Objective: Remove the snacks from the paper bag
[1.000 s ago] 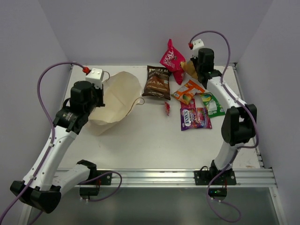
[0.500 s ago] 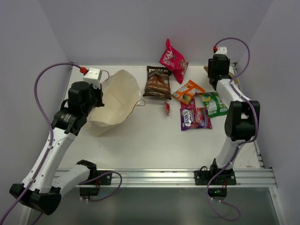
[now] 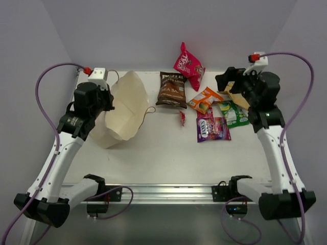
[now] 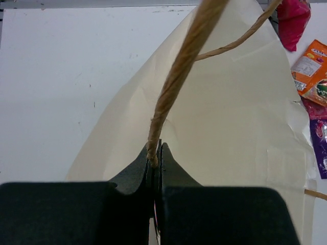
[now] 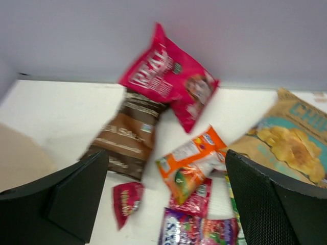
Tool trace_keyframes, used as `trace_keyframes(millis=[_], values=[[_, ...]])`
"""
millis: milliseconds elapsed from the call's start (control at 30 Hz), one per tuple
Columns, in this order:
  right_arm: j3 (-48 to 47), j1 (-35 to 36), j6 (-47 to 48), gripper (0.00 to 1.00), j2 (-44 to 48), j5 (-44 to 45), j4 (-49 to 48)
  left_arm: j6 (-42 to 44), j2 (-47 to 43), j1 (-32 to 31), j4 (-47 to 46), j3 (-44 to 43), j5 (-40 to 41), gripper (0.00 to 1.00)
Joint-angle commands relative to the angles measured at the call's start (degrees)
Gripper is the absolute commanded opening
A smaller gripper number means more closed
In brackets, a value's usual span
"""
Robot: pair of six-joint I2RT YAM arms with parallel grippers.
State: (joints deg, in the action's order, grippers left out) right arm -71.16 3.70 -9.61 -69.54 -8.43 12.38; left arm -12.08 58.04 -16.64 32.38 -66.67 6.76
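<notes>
The beige paper bag (image 3: 125, 109) lies on the table's left with its mouth toward the middle. My left gripper (image 3: 104, 97) is shut on its brown cord handle (image 4: 179, 66), pinched at the fingertips (image 4: 155, 148), above the bag's side (image 4: 219, 127). The snacks lie out on the table: dark brown (image 3: 171, 89), magenta (image 3: 188, 64), orange (image 3: 205, 99), green (image 3: 234, 113), purple (image 3: 212, 128), tiny red (image 3: 182, 118) and tan-yellow (image 3: 237, 96). My right gripper (image 3: 228, 86) is open and empty above them (image 5: 167, 158), with the tan-yellow packet (image 5: 286, 138) outside its right finger.
A second cord handle (image 3: 149, 112) trails from the bag toward the middle. The magenta packet leans against the back wall. The table's right edge (image 3: 265, 102) runs close behind the green packet. A metal rail (image 3: 168, 191) borders the near edge.
My right arm swung from the back wall to the right and drew back toward the near side; the tan-yellow packet moved right with it. My left gripper shifted slightly back, lifting the bag's rim.
</notes>
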Motion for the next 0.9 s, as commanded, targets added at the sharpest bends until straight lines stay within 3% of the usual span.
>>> trace_keyframes(millis=[0, 267, 400, 567, 800, 867], values=[[2.3, -0.1, -3.9, 0.99, 9.2, -12.0, 2.6, -1.9, 2.2, 2.4, -2.3, -5.1, -1.8, 0.00], [10.1, 0.3, -10.2, 0.99, 27.3, -17.8, 1.2, -5.8, 12.1, 10.0, -5.7, -15.5, -9.1, 0.00], [11.7, 0.4, -11.7, 0.99, 29.8, -20.7, 1.5, -7.3, 18.5, 13.1, -6.7, -22.4, -10.4, 0.00], [13.6, 0.5, -11.4, 0.99, 32.6, -22.2, 1.8, -11.1, 25.4, 21.6, -9.5, -28.9, -11.7, 0.00], [14.6, 0.9, -10.5, 0.99, 34.1, -22.2, 2.1, -15.5, 29.4, 28.1, -13.8, -25.7, -18.9, 0.00], [15.3, 1.0, -10.6, 0.99, 34.0, -22.4, 1.9, -15.6, 29.9, 30.4, -15.0, -23.3, -18.7, 0.06]])
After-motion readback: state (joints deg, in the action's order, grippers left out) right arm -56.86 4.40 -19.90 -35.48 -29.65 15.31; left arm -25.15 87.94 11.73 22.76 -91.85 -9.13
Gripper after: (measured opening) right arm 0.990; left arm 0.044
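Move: The left hand holds the empty paper bag by its rim and handle, the bag's middle some 14 cm below and 4 cm to the right. Its goal, the bare table at the far left, is about 16 cm ahead, 14 cm left and 30 cm down; the brown packet lies 26 cm ahead, 30 cm right. From the empty right hand, the tan packet is roughly 17 cm ahead, 14 cm right and 31 cm below, the orange one 12 cm ahead, 4 cm left. Still pinching the paper bag's rim beside its twisted handle, the left hand swings it about 15 cm forward and 13 cm left towards the table's far left, rising first and sinking slightly at the end, while turning counter-clockwise and rolling left side down. The right hand, touching nothing, draws back some 18 cm from the tan packet, a little left and up, fingers wide open. ##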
